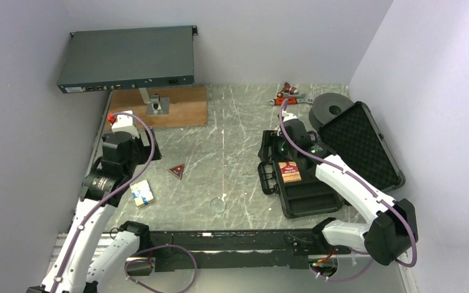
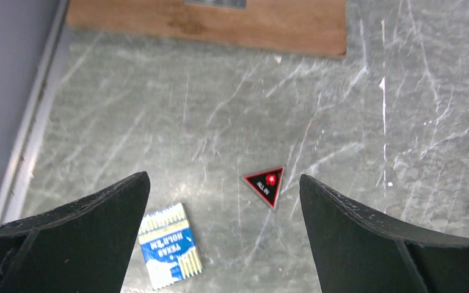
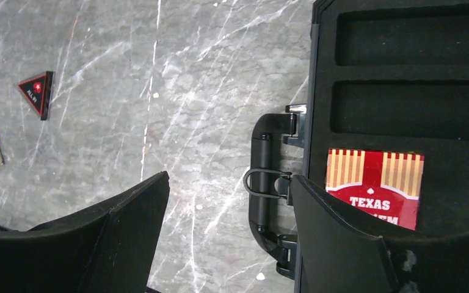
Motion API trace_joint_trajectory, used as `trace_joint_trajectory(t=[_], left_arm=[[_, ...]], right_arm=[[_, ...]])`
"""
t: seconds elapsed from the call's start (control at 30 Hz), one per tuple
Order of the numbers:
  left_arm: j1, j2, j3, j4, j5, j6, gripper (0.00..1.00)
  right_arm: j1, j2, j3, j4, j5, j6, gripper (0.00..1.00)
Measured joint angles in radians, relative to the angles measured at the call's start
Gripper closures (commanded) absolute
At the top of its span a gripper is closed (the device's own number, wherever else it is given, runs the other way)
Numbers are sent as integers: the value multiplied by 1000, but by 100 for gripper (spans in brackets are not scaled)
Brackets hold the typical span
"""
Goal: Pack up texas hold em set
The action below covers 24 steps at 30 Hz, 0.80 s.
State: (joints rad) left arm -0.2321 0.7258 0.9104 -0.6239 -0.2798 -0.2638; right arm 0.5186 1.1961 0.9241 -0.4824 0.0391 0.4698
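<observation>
The black case lies open on the right, its foam base [image 1: 302, 196] beside the raised lid [image 1: 360, 146]. A red card box [image 1: 289, 171] rests in the base's foam. My right gripper [image 3: 231, 177] hovers open over the case handle [image 3: 261, 183] with only table and handle between its fingers; its right finger overlaps the red card box [image 3: 375, 180]. My left gripper [image 2: 223, 177] hangs open and empty high above the table. Below it lie the blue-white card box [image 2: 168, 253] and the red triangle [image 2: 265, 185]. A clear disc [image 1: 218, 204] sits near the middle of the table's front edge.
At the back left a grey rack unit [image 1: 128, 58] overhangs a wooden board [image 1: 159, 105]. A black ring spool [image 1: 333, 110] and a red-handled tool [image 1: 290, 94] lie at the back right. Walls close in on both sides.
</observation>
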Motion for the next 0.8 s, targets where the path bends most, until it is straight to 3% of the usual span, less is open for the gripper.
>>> trace_joint_trajectory(t=[0.5,0.8], left_arm=[[0,38,-110,-291,-60,-402,0],[8,111,-175,-312,-59,-550,0]], right_arm=[[8,-28,-18,22,-64,-32,20],[8,-61,-69,42,-134,-33,18]])
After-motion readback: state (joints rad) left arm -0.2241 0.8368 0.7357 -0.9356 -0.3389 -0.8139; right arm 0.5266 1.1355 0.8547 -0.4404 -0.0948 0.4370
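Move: Back and below the left hand lies the blue Texas Hold'em card pack, flat on the table, about 7 cm back, 4 cm to the left and some 22 cm down. The all-in triangle is roughly 8 cm farther out than the pack and 11 cm to its right. The clear disc lies about 4 cm nearer the base than the pack and 26 cm to its right. From the right hand the pack is some 42 cm left, 10 cm back and 12 cm below. Sinking about 14 cm and drawing back some 6 cm, the open left hand comes down towards the blue card pack, its fingers tipping down nearly 30 degrees and swinging over 20 degrees counter-clockwise. The empty right hand, still open above the case handle, eases back about 2 cm and slightly left. Neither hand touches anything. ##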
